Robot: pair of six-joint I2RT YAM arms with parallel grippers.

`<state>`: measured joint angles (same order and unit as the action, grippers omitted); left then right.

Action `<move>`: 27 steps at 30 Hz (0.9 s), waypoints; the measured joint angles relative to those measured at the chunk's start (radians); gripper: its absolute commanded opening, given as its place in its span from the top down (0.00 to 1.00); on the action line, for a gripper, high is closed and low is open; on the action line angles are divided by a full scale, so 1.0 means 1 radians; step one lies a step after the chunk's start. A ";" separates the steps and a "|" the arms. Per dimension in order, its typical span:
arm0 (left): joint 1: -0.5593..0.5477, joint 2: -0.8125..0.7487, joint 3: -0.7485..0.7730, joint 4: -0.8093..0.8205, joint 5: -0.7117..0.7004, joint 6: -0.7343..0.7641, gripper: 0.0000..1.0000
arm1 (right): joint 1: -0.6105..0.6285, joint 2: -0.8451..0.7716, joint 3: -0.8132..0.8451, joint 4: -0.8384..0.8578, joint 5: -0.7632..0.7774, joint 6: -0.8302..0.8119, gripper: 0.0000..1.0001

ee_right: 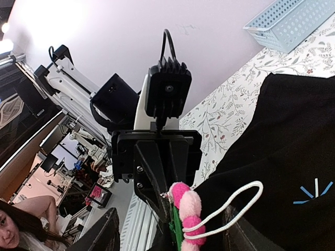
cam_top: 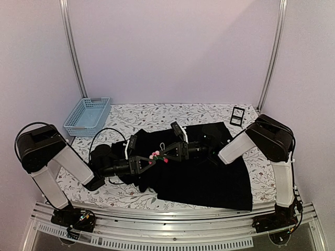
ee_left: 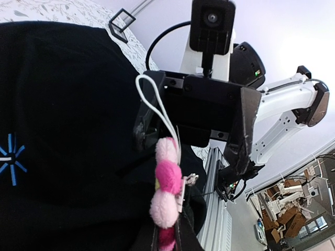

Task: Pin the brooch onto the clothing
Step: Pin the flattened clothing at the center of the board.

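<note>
The brooch (cam_top: 155, 156), a fluffy flower with pink petals and a white cord loop (ee_left: 156, 104), hangs above the clothing (cam_top: 209, 180), a black shirt spread on the table. My left gripper (cam_top: 151, 161) is shut on the brooch's lower end (ee_left: 166, 183), with the pin's metal back showing beside it. My right gripper (cam_top: 163, 155) faces it from the right and is open. Its fingers (ee_right: 99, 236) stand wide on either side of the brooch (ee_right: 189, 212) without touching it. The shirt's blue star emblem (ee_left: 10, 159) lies behind the brooch.
A light-blue basket (cam_top: 88, 116) stands at the back left of the floral tablecloth. A small black stand (cam_top: 237, 115) sits at the back right. An aluminium rail (cam_top: 172, 225) runs along the near edge. A person (ee_right: 15, 230) is off the table's side.
</note>
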<state>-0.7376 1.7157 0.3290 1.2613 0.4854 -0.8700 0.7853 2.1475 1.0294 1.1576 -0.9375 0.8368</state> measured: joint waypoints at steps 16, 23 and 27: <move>0.000 0.006 0.000 0.016 -0.001 0.002 1.00 | 0.033 0.078 0.012 0.056 -0.020 0.080 0.62; 0.000 0.006 0.000 0.021 0.000 0.010 1.00 | 0.033 0.080 0.031 0.057 -0.019 0.079 0.72; 0.000 0.006 0.000 0.021 0.000 0.020 1.00 | 0.032 0.083 0.038 0.056 -0.020 0.087 0.75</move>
<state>-0.7376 1.7218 0.3294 1.2827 0.4850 -0.8501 0.8177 2.2303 1.0672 1.2137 -0.9577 0.9237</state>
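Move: The brooch, held upright by its edge in the left fingers, has its middle about 3 cm left of the right hand point, 1 cm back and 2 cm below. From the left hand it sits 3 cm right, 2 cm ahead and 1 cm up. From the right hand, the clothing's middle is some 11 cm right, level fore-and-aft and 10 cm below; the black frame stands 30 cm right, 22 cm ahead and 8 cm below. Lower the open right gripper about 2.5 cm, easing it back some 1.5 cm and left towards the brooch, its fingers on either side of the brooch's free part and the pin on its back. Then narrow the fingers from about two-thirds to a quarter open while creeping a little farther left and up. Keep the left hand still, pinching the edge. ##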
